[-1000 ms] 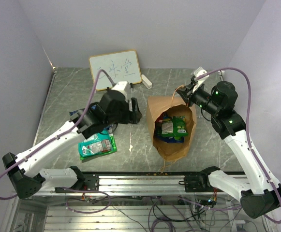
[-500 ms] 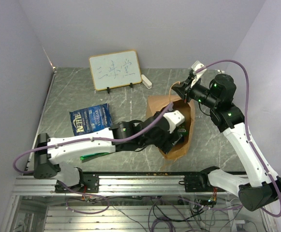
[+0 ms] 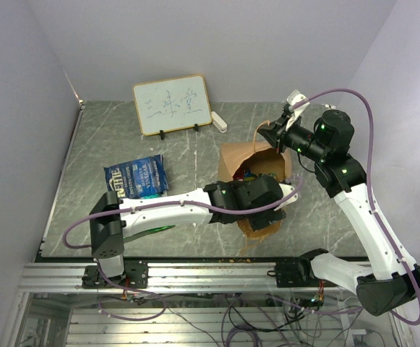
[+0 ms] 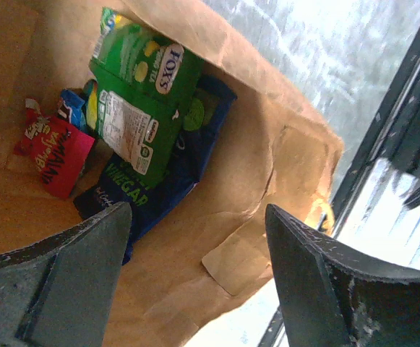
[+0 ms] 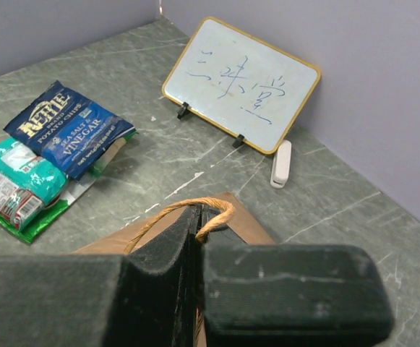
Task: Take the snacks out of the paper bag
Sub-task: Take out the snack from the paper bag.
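Note:
The brown paper bag (image 3: 231, 157) lies right of centre with its mouth held up. My right gripper (image 5: 208, 217) is shut on the bag's twisted handle (image 5: 168, 210) at the far rim. My left gripper (image 4: 195, 278) is open at the bag's mouth, with bare paper between its fingers (image 4: 325, 289). Deeper in the bag lie snacks: a green Fox's packet (image 4: 141, 108) on a dark blue packet (image 4: 177, 170), and a red-pink one (image 4: 54, 155). In the top view my left gripper (image 3: 266, 206) covers the bag's opening.
Left of the bag, a blue Kettle packet (image 3: 136, 177) and a teal-green packet (image 5: 14, 184) lie on the table. A white framed board (image 3: 172, 103) stands at the back with a small white eraser (image 3: 219, 121) beside it. The table's near edge and metal rail are close in front of the bag.
My left arm has swung from just left of the bag across to it, and its gripper is now at the bag's mouth. The right gripper has risen slightly with the handle.

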Robot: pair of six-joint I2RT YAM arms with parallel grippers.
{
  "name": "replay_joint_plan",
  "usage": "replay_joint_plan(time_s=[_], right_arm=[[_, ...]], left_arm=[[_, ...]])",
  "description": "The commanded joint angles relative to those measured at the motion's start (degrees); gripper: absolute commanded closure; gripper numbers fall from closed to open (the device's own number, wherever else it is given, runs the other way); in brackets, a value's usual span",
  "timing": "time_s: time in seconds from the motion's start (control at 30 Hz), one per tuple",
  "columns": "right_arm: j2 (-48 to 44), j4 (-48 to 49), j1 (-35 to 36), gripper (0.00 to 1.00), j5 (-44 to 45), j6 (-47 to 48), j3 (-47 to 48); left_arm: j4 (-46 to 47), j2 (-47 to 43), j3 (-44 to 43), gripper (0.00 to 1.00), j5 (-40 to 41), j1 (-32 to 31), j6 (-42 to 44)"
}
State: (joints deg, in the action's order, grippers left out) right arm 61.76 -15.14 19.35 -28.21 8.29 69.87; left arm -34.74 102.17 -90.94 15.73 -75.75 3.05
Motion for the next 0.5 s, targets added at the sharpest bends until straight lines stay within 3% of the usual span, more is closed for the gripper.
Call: replay_joint_plan(time_s=[0.0,0.33,0.47], right_arm=[[-1.9,0.2,0.2,1.0,1.2,1.2,1.2],[-2.8,1.2,0.2,1.0,1.8,1.5,0.3],[-2.9,1.4,0.2,1.0,1.8,1.5,0.0]], left_arm=[[-1.1,0.5,1.9,0.15,1.4,1.3,3.0],[1.0,4.3,5.4,0.16,-0.6,5.8,1.9],[0.6,5.9,5.4,0.13,3.7,6.7,2.2]])
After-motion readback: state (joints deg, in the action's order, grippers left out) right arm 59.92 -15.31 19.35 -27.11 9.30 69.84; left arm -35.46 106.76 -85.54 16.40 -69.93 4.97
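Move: The blue chips bag inside the paper bag lies about 9 cm ahead of the left hand, a centimetre to its right and some 12 cm below. The green snack bag resting on it is roughly 12 cm ahead and 3 cm right, about 10 cm down; the small red packet is some 15 cm ahead, 3 cm left and 12 cm down. From the right hand the blue bag is about 4 cm back, 2 cm right and 31 cm below. The left hand sinks about 7 cm into the paper bag's open mouth while working some 4 cm forward and 4 cm left, closing on the near, lower end of the blue chips bag, its jaws still wide open and its left side tipping up some 10 degrees. The right hand keeps its shut grip on the twisted handle and lifts only about a centimetre, still holding the paper bag open for the reach. ##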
